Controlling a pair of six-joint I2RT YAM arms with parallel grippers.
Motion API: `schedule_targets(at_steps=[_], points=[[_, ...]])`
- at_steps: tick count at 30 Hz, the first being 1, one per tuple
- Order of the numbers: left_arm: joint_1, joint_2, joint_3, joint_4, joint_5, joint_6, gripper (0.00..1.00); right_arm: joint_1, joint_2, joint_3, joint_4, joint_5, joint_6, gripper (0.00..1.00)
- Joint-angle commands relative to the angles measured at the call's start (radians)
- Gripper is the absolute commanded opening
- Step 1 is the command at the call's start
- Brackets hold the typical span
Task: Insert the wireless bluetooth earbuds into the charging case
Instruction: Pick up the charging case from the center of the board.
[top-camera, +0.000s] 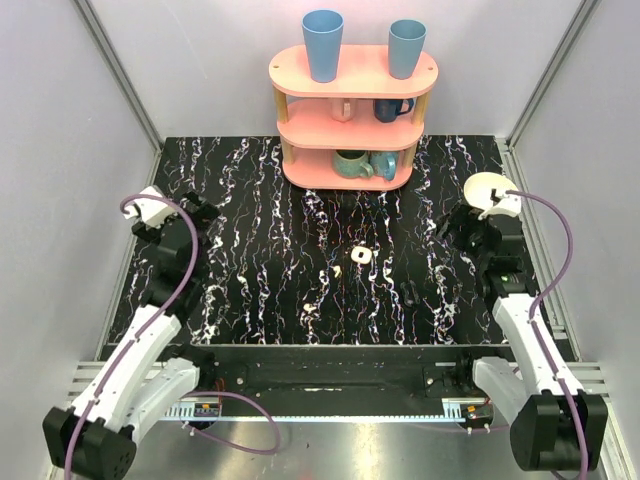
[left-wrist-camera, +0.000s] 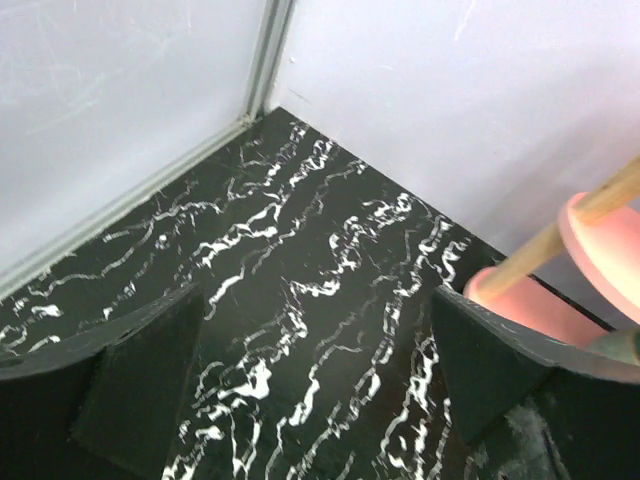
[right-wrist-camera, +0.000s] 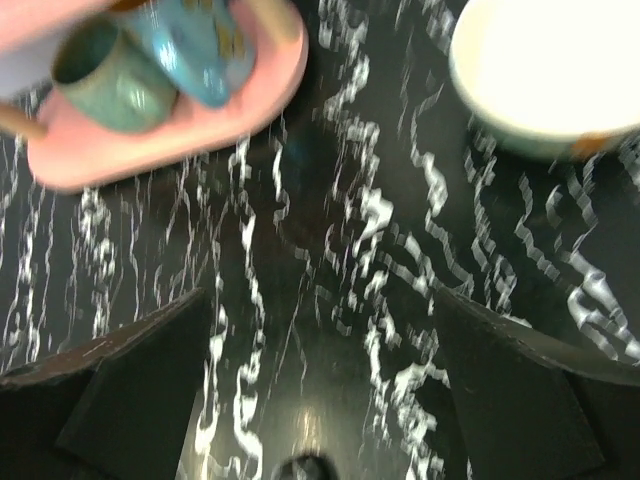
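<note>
The charging case (top-camera: 361, 256) is a small cream-white piece lying on the black marbled table (top-camera: 260, 300), near its middle. Just left and in front of it lies one tiny white earbud (top-camera: 337, 271); among the white veins I cannot pick out another. My left gripper (top-camera: 198, 214) hovers open at the table's left side, far from the case. Its wrist view shows only bare table between the fingers (left-wrist-camera: 140, 385). My right gripper (top-camera: 453, 226) stands open at the right. Nothing lies between its fingers (right-wrist-camera: 525, 395). Neither wrist view shows the case or earbuds.
A pink three-tier shelf (top-camera: 352, 75) with blue cups and mugs stands at the back centre; its edge (left-wrist-camera: 600, 250) and two mugs (right-wrist-camera: 110, 75) show in the wrist views. A cream bowl (top-camera: 490, 190) (right-wrist-camera: 550, 70) sits beside the right gripper. Walls enclose the table.
</note>
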Motion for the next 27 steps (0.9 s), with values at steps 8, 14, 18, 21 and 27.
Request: schedule_targets(at_steps=[8, 14, 18, 21, 27], points=[[0.005, -0.155, 0.158, -0.399, 0.468, -0.093, 0.99, 0.335, 0.19, 0.166, -0.529, 0.018, 0.174, 1.0], [0.005, -0.118, 0.24, -0.526, 0.609, 0.015, 0.99, 0.375, 0.158, 0.1, -0.594, 0.065, 0.228, 1.0], [0.005, -0.106, 0.277, -0.545, 0.72, 0.08, 0.99, 0.401, 0.184, 0.161, -0.669, 0.054, 0.237, 1.0], [0.005, -0.095, 0.29, -0.551, 0.78, 0.104, 0.99, 0.424, 0.263, 0.184, -0.713, 0.054, 0.207, 0.99], [0.005, -0.069, 0.297, -0.565, 0.798, 0.12, 0.99, 0.491, 0.297, 0.16, -0.687, 0.071, 0.239, 0.97]])
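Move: The dark charging case lies about 12 cm back from the right hand, some 11 cm to its left and roughly 19 cm below. The white ring stands about 8 cm farther out than the case and 10 cm to the left of it; a small white piece is some 5 cm farther out than the case and 15 cm to its left. From the left hand the case is about 50 cm to the right, 11 cm back and 27 cm lower. Down, back and to the left, some 12 cm each way, the right hand swings in towards the charging case, the leftward part coming early, while its wrist tips from nearly level to steeply down and its fingers stay wide open above the case. The left hand, open and empty, swings about 11 cm right and a little back, turning some 45 degrees clockwise over the board. ##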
